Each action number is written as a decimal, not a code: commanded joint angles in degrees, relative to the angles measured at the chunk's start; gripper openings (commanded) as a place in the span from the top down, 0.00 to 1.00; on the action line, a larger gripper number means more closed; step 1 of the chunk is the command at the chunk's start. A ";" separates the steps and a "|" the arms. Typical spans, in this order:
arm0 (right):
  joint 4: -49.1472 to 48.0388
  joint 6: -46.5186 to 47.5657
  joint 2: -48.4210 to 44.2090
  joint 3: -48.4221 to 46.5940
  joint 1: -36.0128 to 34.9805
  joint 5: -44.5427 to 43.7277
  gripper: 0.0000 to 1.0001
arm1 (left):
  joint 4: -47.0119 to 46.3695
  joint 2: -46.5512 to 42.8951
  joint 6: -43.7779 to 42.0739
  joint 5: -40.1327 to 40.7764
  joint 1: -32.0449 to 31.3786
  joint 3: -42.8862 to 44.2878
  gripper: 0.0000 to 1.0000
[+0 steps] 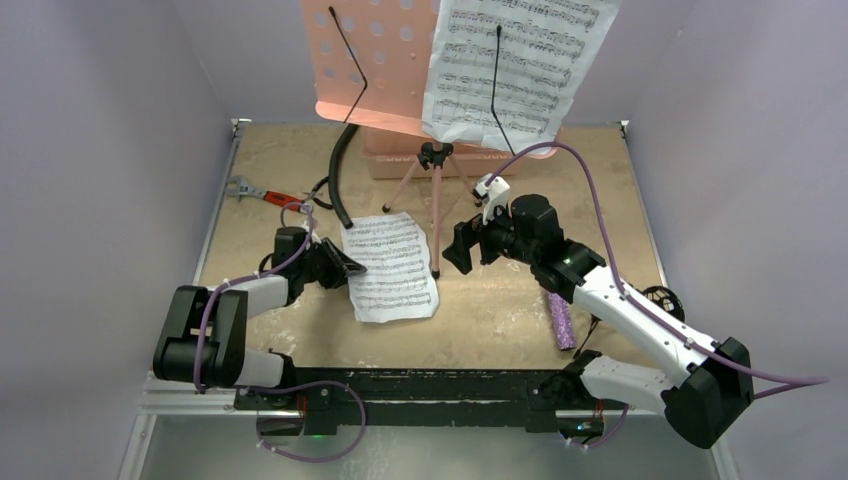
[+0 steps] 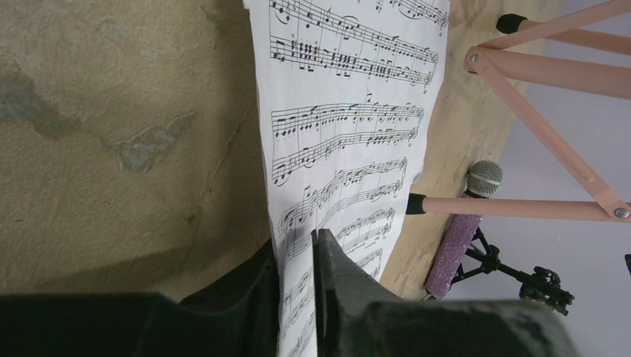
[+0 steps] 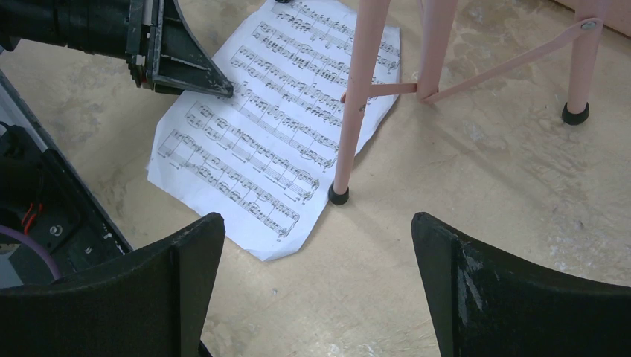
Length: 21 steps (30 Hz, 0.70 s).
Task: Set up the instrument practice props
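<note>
A white sheet-music page (image 1: 392, 270) lies flat on the table. My left gripper (image 1: 350, 265) is at its left edge. In the left wrist view the left gripper (image 2: 296, 242) has its jaws drawn close, with a narrow strip of the page (image 2: 342, 126) showing between them. The pink music stand (image 1: 370, 50) stands at the back on tripod legs (image 3: 357, 97) and carries another page (image 1: 520, 60). My right gripper (image 1: 455, 250) hovers wide open over bare table; in its own view the right gripper (image 3: 318, 238) holds nothing. The purple microphone (image 1: 561, 322) lies by the right arm, next to the black mic stand (image 2: 521, 275).
A red-handled wrench (image 1: 262, 193) lies at the back left. A black hose (image 1: 340, 170) curves down beside the stand. A pink box (image 1: 400, 155) sits behind the stand's legs. Walls close in the table on both sides.
</note>
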State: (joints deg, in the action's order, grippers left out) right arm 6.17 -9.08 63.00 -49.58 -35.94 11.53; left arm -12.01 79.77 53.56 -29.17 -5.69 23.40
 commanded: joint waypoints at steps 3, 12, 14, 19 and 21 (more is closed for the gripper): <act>-0.15 0.42 -0.98 -1.89 0.17 0.75 0.02 | -3.36 -1.44 -1.16 -1.10 -0.20 1.33 0.92; -4.48 0.90 -5.50 1.24 0.16 1.48 0.02 | 19.03 -12.56 -19.83 -5.52 -0.37 16.70 0.99; -5.53 0.91 -6.52 1.70 0.16 1.94 0.02 | 25.17 -14.15 -25.36 -5.55 -0.35 21.58 1.00; -8.69 1.38 -8.40 2.85 0.17 4.38 0.02 | 28.13 -17.96 -29.22 -9.14 -0.35 28.01 1.00; -9.66 1.04 -8.75 3.04 0.17 4.95 0.02 | 26.50 -19.65 -27.63 -10.90 -0.34 28.61 1.00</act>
State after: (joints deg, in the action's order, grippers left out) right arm 1.32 -8.58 55.68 -47.42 -35.94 13.76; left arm 11.97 63.22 29.85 -35.27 -5.80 48.93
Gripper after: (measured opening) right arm 0.976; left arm 0.003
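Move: The loose music sheet lies flat with its left edge at the left hand's fingertips; its middle is about 7 cm to the right, level fore and aft, and a couple of centimetres below. The music stand's near foot is some 15 cm to the right, level with the hand. The black hose's near end lies about 9 cm ahead and 2 cm left. From the right hand the sheet's middle is roughly 13 cm left, straight across, and 20 cm lower. The left fingers shut the rest of the way on the sheet's left edge, pinching it, then the hand whips it straight up about 18 cm with a slight forward drift, fingertips tilting up some 30 degrees and turning a little clockwise. The right hand, empty and wide open, starts rising too, about 5 cm, easing back slightly and tipping its fingers up a little. ##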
